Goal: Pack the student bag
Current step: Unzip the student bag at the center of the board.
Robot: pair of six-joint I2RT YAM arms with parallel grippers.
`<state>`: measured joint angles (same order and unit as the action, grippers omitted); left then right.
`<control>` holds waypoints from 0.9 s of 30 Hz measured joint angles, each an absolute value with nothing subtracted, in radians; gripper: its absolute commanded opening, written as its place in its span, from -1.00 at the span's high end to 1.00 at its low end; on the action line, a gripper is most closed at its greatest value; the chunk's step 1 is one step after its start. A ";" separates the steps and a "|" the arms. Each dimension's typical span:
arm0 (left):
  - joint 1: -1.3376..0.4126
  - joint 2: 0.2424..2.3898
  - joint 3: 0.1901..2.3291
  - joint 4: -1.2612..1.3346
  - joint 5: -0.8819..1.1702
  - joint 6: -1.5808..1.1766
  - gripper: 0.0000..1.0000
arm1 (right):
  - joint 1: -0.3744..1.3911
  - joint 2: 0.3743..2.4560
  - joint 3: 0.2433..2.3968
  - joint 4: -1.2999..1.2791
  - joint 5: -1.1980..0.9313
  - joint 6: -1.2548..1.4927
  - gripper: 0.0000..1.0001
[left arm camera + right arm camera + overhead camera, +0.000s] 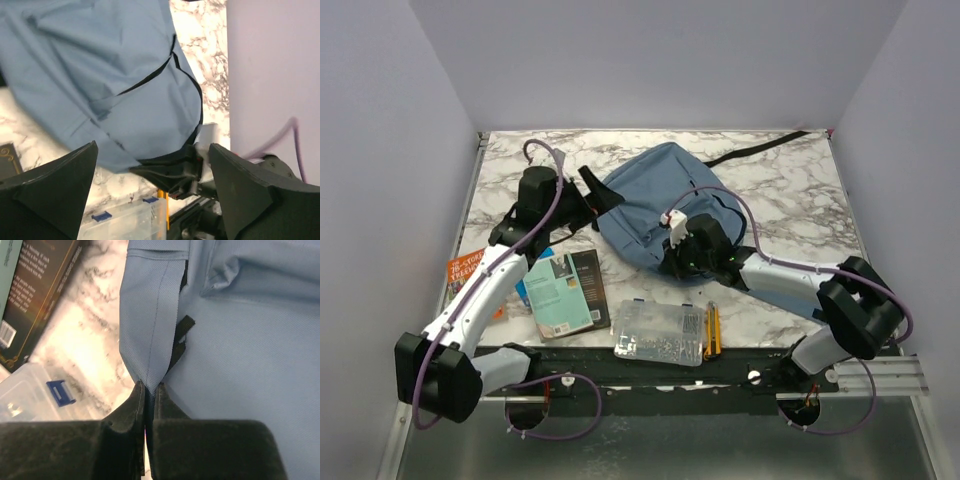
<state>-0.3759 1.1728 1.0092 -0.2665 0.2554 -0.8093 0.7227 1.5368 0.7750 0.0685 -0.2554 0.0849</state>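
The student bag (655, 195) is a large blue-grey backpack lying flat in the middle of the marble table. My right gripper (672, 258) is at the bag's near edge, shut on a pinched fold of its fabric (148, 382), next to a black zip pull (183, 329). My left gripper (603, 205) hovers at the bag's left side, wide open and holding nothing. In the left wrist view its fingers (55, 195) frame the bag (100, 75), with the right gripper (190, 175) below them.
A teal book (555, 295) and a dark book (586, 285) lie left of the bag, and an orange book (468, 270) farther left. A clear plastic box (660, 331) and yellow pencils (712, 330) sit at the near edge. A black strap (760, 148) trails back right.
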 measured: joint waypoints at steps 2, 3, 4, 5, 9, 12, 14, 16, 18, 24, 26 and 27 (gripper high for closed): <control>-0.313 1.168 0.963 -0.245 0.327 -0.853 -0.84 | 0.743 1.509 0.754 0.133 -0.188 0.036 0.99; -0.291 1.177 0.948 -0.245 0.356 -0.870 -0.82 | 0.757 1.490 0.734 0.179 -0.151 0.002 0.99; -0.278 1.195 0.936 -0.249 0.392 -0.889 -0.82 | 0.771 1.472 0.716 0.221 -0.120 -0.030 0.99; -0.276 1.215 0.932 -0.253 0.422 -0.908 -0.81 | 0.786 1.453 0.691 0.277 -0.086 -0.075 0.99; -0.297 1.302 0.926 -0.269 0.535 -0.994 -0.72 | 0.844 1.435 0.651 0.460 0.022 -0.305 0.99; -0.315 1.374 0.951 -0.344 0.564 -1.077 -0.59 | 0.886 1.453 0.651 0.553 0.078 -0.454 0.99; -0.321 1.426 0.980 -0.380 0.584 -1.129 -0.59 | 0.920 1.472 0.651 0.595 0.121 -0.547 0.99; -0.323 1.474 1.001 -0.401 0.603 -1.184 -0.59 | 0.950 1.491 0.651 0.620 0.162 -0.624 0.99; -0.323 1.523 1.018 -0.416 0.618 -1.235 -0.59 | 0.975 1.504 0.651 0.636 0.196 -0.685 0.99; -0.322 1.659 1.131 -0.451 0.620 -1.290 -0.38 | 1.026 1.507 0.643 0.662 0.261 -0.788 0.99; -0.322 1.709 1.180 -0.458 0.623 -1.291 -0.16 | 1.050 1.509 0.642 0.665 0.292 -0.817 0.99; -0.321 1.741 1.206 -0.465 0.627 -1.288 -0.09 | 1.063 1.512 0.642 0.667 0.314 -0.833 0.99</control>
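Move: My right hand already has the bag edge pinched between its fingertips. From my open left hand that pinched edge is about 10 cm to the right, 4 cm back and 19 cm below. Measured from my right hand, the parts box is roughly 13 cm back, 2 cm left and 4 cm down. The dark book is some 17 cm left and 3 cm back, 5 cm lower. I keep the bag edge pinched and raise it about 9 cm with my right hand, drifting left and swinging those fingers up from steeply down to nearly level. Meanwhile my left hand sinks some 12 cm towards the raised fold, bearing right and dipping back, then forward at the end; it tips about 50 degrees to point down, fingers narrowing but still well apart, one on either side of the fold. ##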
